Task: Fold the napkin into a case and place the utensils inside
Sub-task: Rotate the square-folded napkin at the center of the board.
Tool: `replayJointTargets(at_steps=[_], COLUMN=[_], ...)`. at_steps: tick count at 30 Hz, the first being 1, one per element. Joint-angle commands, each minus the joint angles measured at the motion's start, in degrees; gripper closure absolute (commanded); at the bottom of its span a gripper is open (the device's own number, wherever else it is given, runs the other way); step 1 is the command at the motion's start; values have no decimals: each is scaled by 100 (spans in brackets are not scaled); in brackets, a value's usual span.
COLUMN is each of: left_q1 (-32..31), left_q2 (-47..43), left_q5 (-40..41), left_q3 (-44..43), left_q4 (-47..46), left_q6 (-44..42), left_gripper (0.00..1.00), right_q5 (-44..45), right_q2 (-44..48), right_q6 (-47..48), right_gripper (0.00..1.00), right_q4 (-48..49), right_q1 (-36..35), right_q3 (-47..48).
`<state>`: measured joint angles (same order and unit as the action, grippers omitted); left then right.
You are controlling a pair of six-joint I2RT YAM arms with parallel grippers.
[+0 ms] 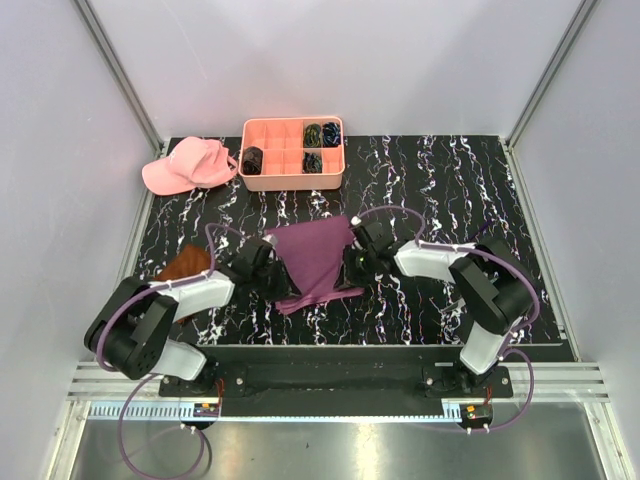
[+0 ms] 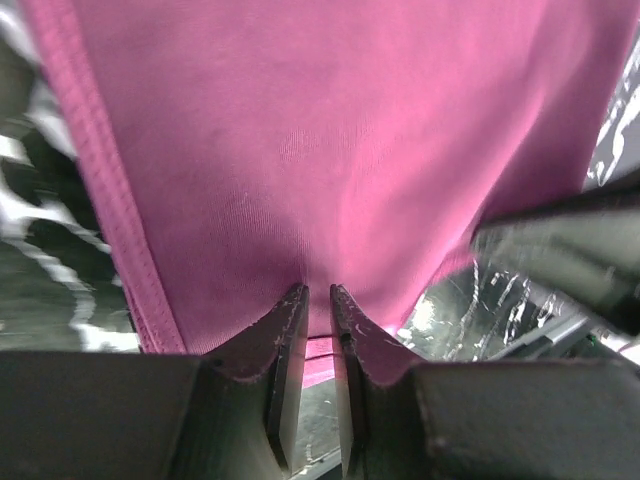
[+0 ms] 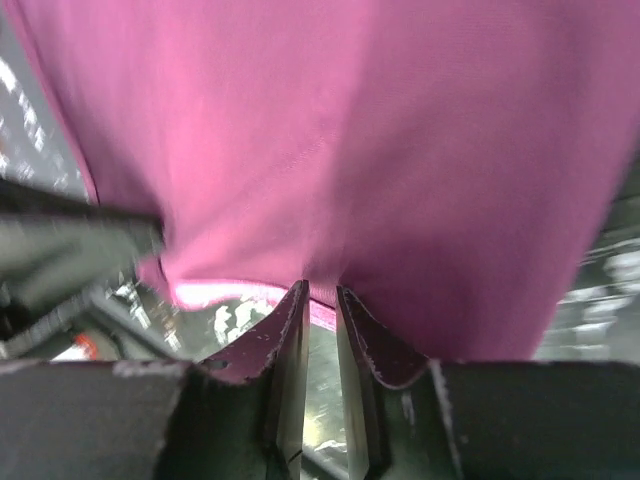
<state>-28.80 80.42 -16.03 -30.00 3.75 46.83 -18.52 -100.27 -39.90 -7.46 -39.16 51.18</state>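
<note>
The magenta-purple napkin (image 1: 318, 256) is in the middle of the black marbled table, between my two grippers, its hemmed edge (image 2: 105, 190) running down the left of the left wrist view. My left gripper (image 1: 286, 287) is at the napkin's near left side, and its narrow jaws (image 2: 318, 292) pinch the cloth, which puckers at the tips. On the napkin's right side my right gripper (image 1: 353, 262) pinches the cloth edge (image 3: 322, 290) the same way. The fabric fills both wrist views with table showing beneath it. The utensils are out of view.
A salmon divided tray (image 1: 290, 183) with dark coiled bundles stands at the back. To its left lies a pink cap (image 1: 188, 165). A rust-brown cloth (image 1: 185, 265) sits by my left arm. White walls and metal posts enclose the table.
</note>
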Motion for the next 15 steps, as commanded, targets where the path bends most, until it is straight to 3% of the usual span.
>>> replayJointTargets(at_steps=[1, 4, 5, 7, 11, 15], left_q1=[-669, -1329, -1600, -1891, -2288, -2192], left_q2=[280, 386, 352, 351, 597, 10], left_q5=[22, -58, -32, 4, -286, 231], left_q3=[302, 100, 82, -40, -961, -1403], left_q4=[-357, -497, -602, -770, -569, 632], left_q6=[616, 1029, 1126, 1337, 1154, 565], left_gripper=[78, 79, 78, 75, 59, 51], right_q5=[1147, 1824, 2435, 2661, 1707, 1176], right_q2=[-18, -291, -448, -616, -1029, -583], right_q6=[1088, 2019, 2439, 2741, 2796, 2049], right_gripper=[73, 69, 68, 68, 61, 46], right_q4=[-544, -1107, -1343, -1486, -1853, -2128], right_q1=[373, 488, 505, 584, 708, 708], right_q3=[400, 1040, 1226, 1830, 2905, 3022])
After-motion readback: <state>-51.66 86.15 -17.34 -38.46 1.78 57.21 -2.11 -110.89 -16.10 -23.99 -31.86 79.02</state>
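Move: Both nearly shut fingertips are down on the square-folded napkin, whose middle lies about 8 cm ahead and 5 cm to the right of the left hand, roughly 5 cm ahead and 7 cm to the left of the right hand. The brown cloth is some 23 cm to the left of the left hand and 4 cm farther out. The orange organizer stands about 30 cm ahead of the right hand and 12 cm to its left. Spin the napkin counter-clockwise with both tips: sweep the left gripper about 11 cm right and 7 cm back, dragging the near-left part, while the right one pushes forward some 14 cm and slightly right past the napkin's right side. Let both tips rise about 3 cm late and open partway, the left wrist turning clockwise and the right one tilting, so the right hand comes free beyond the cloth. ##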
